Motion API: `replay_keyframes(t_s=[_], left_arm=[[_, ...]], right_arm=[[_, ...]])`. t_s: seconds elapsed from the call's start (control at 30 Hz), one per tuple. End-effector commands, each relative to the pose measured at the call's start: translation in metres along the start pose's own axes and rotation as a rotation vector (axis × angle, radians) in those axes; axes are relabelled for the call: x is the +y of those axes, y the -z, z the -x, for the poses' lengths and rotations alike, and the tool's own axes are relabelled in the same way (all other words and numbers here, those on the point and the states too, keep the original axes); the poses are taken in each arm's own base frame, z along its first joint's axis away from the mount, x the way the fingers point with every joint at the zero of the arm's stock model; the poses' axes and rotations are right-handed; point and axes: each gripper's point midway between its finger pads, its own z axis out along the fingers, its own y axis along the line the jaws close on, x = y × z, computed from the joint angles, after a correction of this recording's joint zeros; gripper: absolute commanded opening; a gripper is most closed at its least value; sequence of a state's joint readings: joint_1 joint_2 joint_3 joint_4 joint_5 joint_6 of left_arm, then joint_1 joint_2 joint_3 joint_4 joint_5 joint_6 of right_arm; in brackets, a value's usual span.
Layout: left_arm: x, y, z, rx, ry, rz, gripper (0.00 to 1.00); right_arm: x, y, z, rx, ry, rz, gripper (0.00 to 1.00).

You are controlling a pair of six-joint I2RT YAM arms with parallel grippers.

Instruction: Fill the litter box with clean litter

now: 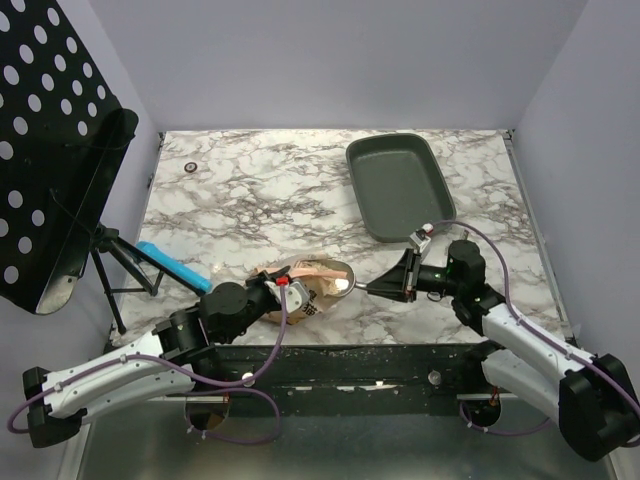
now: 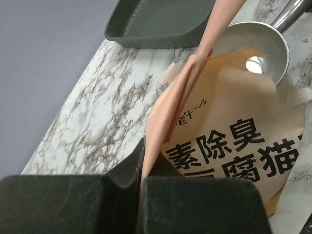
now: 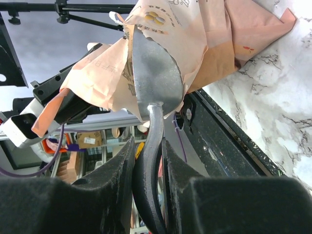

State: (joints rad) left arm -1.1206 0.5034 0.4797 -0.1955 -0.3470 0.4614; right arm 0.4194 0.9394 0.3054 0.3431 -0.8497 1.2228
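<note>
The dark grey litter box (image 1: 400, 185) (image 2: 161, 24) lies at the back right of the marble table, with nothing inside it. An orange-tan printed bag (image 1: 312, 283) (image 2: 229, 141) (image 3: 165, 34) sits near the front edge. My left gripper (image 1: 283, 290) (image 2: 141, 165) is shut on the bag's edge, holding its mouth up. My right gripper (image 1: 405, 275) (image 3: 148, 151) is shut on the handle of a metal scoop (image 1: 343, 282) (image 2: 263, 44) (image 3: 153, 68), whose bowl is at the bag's mouth. The clean litter is hidden.
A black perforated panel on a tripod (image 1: 50, 150) stands at the left, overhanging the table's left edge. A blue object (image 1: 172, 264) lies by the tripod's legs. A small dark ring (image 1: 191, 166) sits at the back left of the table.
</note>
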Motion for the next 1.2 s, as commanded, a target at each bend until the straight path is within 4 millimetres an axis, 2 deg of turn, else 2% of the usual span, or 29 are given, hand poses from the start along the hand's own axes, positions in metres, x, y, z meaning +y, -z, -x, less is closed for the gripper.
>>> replay_keyframes(t_s=[0.0,0.23,0.7,1.0,1.03,1.17], left_arm=[[-0.009,-0.005,0.013,-0.063,0.041,-0.034,0.0],[-0.014,-0.011,0.014,-0.067,0.053,-0.051,0.0],[0.008,-0.005,0.018,-0.095,0.092,0.067,0.0],[0.024,-0.001,0.019,-0.098,0.122,0.151,0.0],[0.028,-0.001,0.025,-0.118,0.136,0.166,0.0],[0.034,0.002,0.025,-0.122,0.147,0.199,0.0]], right_arm=[[-0.004,0.009,0.0,-0.011,0.016,-0.027,0.0],[-0.003,0.024,0.0,-0.05,0.025,-0.042,0.0],[-0.015,0.044,-0.003,-0.194,-0.063,-0.008,0.0],[-0.005,0.056,0.003,-0.323,-0.096,0.032,0.0],[-0.002,0.057,0.003,-0.331,-0.093,0.044,0.0],[0.004,0.06,0.002,-0.338,-0.09,0.068,0.0]])
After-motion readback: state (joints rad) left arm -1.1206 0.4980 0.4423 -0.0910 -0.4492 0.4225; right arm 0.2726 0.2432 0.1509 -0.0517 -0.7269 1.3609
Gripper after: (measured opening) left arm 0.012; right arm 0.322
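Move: From the right hand, which holds the scoop with its bowl in the bag mouth, the litter box lies about 26 cm ahead, 5 cm right and 14 cm below. The litter bag's middle is some 15 cm to this hand's left, about level fore and aft, and 8 cm lower. The left hand already pinches the bag's upper edge; from it the bag's middle is about 5 cm right, level fore and aft, and 11 cm below. The right hand draws the scoop about 5 cm right, from the bag, turning 15 degrees clockwise; left keeps pinching. ##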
